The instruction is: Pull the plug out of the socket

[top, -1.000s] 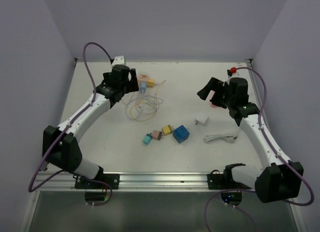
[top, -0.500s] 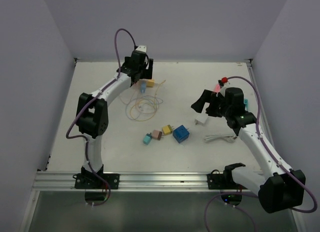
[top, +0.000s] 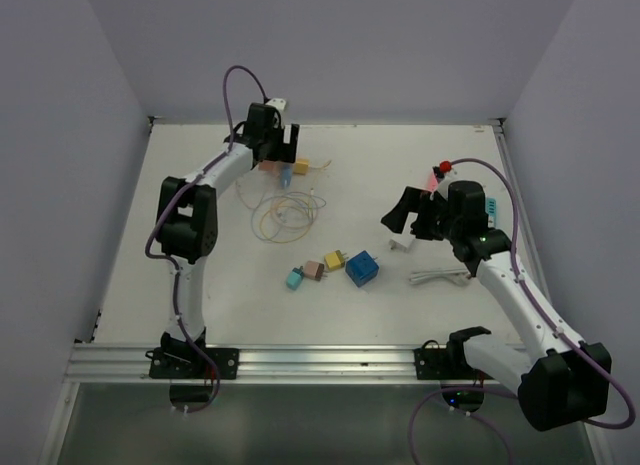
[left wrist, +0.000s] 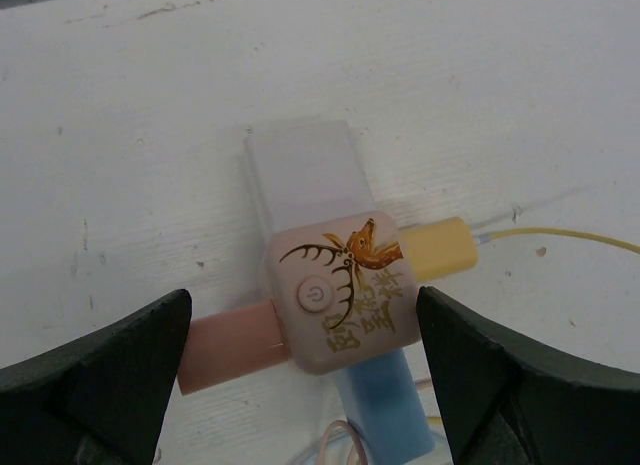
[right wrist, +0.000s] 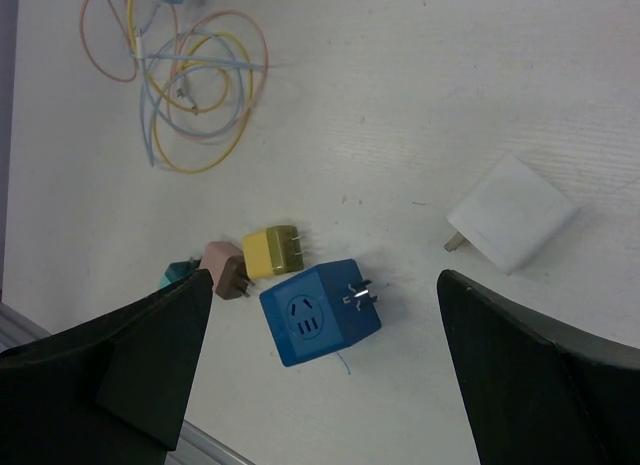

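Observation:
The socket (left wrist: 340,295) is a small pinkish block with a deer print and a power button, lying at the far back of the table. Four plugs stick out of it: pink (left wrist: 228,347), yellow (left wrist: 435,249), blue (left wrist: 385,400) and pale white (left wrist: 305,170). My left gripper (left wrist: 302,297) hangs open over it, one finger on each side, touching nothing. From above, the yellow plug (top: 301,166) and blue plug (top: 286,176) show beside the left gripper (top: 272,148). My right gripper (right wrist: 325,275) is open and empty above a blue cube adapter (right wrist: 320,312).
A loose coil of thin cables (top: 285,210) trails from the socket toward the middle. Yellow (right wrist: 272,251), brown-pink (right wrist: 225,268) and teal (right wrist: 180,273) plugs lie by the blue cube. A white adapter (right wrist: 510,225) and a folded white cable (top: 440,276) lie to the right.
My left arm swung from the left side out to the back of the table and settled over the socket. My right gripper came down and left toward the blue cube.

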{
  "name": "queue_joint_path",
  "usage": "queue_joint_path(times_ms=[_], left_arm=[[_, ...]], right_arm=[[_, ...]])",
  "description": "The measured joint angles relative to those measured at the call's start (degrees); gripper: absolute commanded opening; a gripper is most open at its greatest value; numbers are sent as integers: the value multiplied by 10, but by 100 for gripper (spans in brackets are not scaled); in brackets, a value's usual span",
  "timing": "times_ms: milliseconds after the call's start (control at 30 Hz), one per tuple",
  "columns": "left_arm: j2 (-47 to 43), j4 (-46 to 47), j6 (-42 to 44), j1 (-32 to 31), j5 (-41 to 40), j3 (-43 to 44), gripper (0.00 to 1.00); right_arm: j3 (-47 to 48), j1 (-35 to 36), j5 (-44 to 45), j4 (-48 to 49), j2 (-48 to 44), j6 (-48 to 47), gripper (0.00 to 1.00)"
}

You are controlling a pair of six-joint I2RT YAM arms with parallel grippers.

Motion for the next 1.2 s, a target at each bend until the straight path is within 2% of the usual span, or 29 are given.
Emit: queue_joint_path(times_ms=[233,433,800,1000,1200], left_arm=[[-7,13,-2,-4,65,-53,93],[-51,19,-12,-9,100,-115,91],[-137,-4,-88,-81,80,-185,91],[-182,-31,-124,-83,54,-213,94],[-201,-52,-105,-83,13,-194,95]], right_arm=[[-1,0,-1,0,-3,0,98],[-2,0,-3,0,-8,0,98],[-9,1,-9,-4,-30,0,98],[-15,1,-12,-9,-33,0,98],[-15,1,-13,-10,-39,0,98]])
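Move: The socket, a pink cube with plugs in it, sits almost under the left hand: about 1 cm ahead, 1 cm right and 4 cm below. The red plug is some 5 cm left of the cube, the yellow plug 5 cm right, the blue plug 5 cm back of it. From the idle right hand the socket lies roughly 26 cm ahead, 28 cm left and 12 cm below. The open left hand dips, draws back some 12 cm and rightward, dragging the socket, then lifts off clear. ##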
